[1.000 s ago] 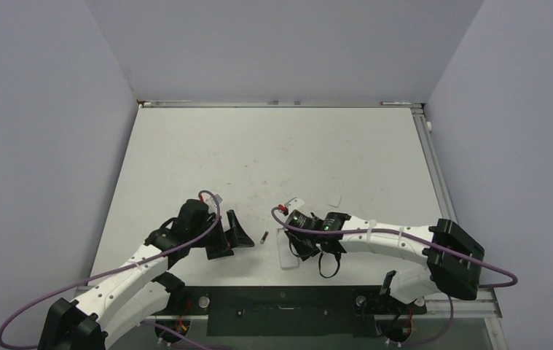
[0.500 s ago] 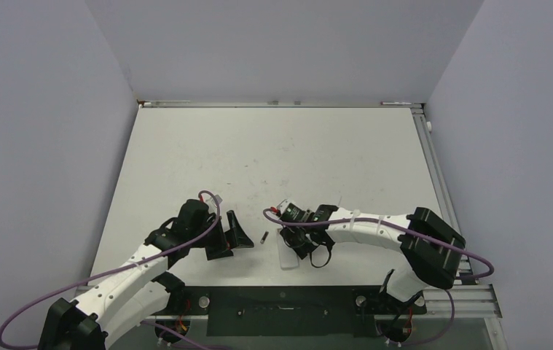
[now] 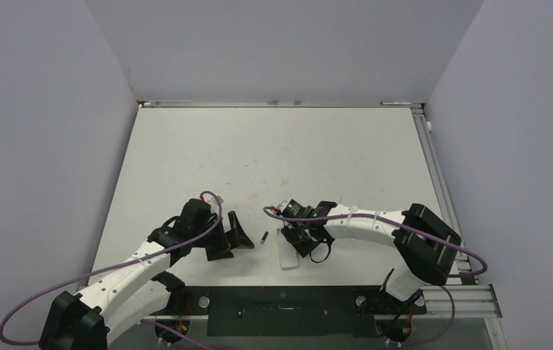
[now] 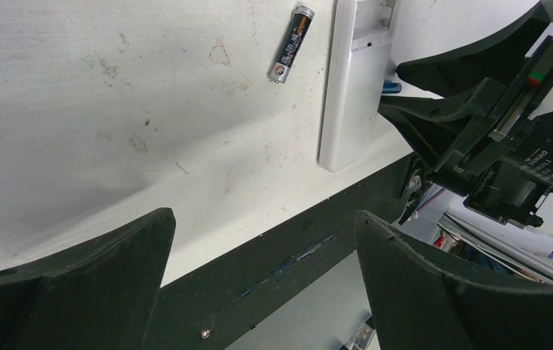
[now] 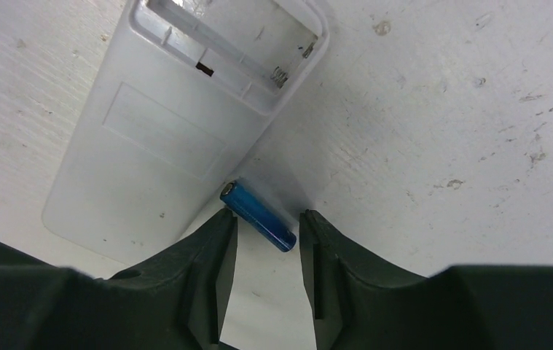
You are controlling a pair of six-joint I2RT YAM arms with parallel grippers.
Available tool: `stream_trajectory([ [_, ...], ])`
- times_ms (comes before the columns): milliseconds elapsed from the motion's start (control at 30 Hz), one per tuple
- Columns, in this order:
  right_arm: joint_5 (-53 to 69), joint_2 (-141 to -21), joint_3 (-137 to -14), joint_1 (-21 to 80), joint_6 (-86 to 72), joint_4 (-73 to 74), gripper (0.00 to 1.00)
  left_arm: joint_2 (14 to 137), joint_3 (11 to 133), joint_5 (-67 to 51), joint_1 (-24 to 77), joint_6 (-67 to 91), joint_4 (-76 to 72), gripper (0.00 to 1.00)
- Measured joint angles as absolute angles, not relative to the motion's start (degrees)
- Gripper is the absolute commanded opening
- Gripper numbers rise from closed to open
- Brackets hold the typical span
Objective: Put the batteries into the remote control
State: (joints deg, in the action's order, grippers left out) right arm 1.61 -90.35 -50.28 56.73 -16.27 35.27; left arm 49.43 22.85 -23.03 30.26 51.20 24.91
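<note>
The white remote control (image 5: 164,138) lies back up near the table's front edge, its battery bay (image 5: 237,36) uncovered and holding nothing. A blue battery (image 5: 259,216) lies slantwise on the table against the remote's long side. My right gripper (image 5: 267,219) stands low over it, open, one fingertip at each end of the battery with slim gaps showing. The dark battery (image 4: 291,44) with a metallic tip lies on the other side of the remote (image 4: 350,95), between it and my left gripper (image 4: 262,215). That gripper is wide open and holds nothing, hovering near the front edge.
The black strip along the table's near edge (image 4: 295,255) runs just below the remote. In the top view the remote (image 3: 286,254), dark battery (image 3: 264,237) and both grippers crowd together at the front centre. Grey walls enclose the table on three sides.
My right wrist has moved down toward the table and its jaws have narrowed around the blue battery. The left arm and the dark battery have not moved.
</note>
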Motion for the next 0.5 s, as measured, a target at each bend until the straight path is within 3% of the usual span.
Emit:
stream_trajectory([
  [367,3.1,-89.5,-49.0,56.7,-19.1,33.8,0.09,55.1,24.8,-23.7,30.3,51.9,23.7,0.91],
  [500,2.3,-88.6,-48.3,57.3,-20.9,33.8,0.08,58.0,27.3,-24.0,30.8,52.5,23.3,0.91],
])
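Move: The blue battery lies flat on the table just below the right fingertips, about 1 cm down and already between the parted fingers, one end close against the remote's right side. From that hand the remote's middle is some 4 cm left and 2 cm ahead, the black battery about 11 cm left and 5 cm ahead. From the left hand the blue battery lies some 16 cm to the right, about 1 cm ahead and 6 cm lower. The blue battery is pinched as the right fingers close on it from about a third open, the hand staying low beside the remote, easing back not quite 1 cm and turning slightly clockwise. The left hand, empty and wide open, dips a little, then shifts some 2 cm to the right and forward, rising slightly, towards the black battery. ##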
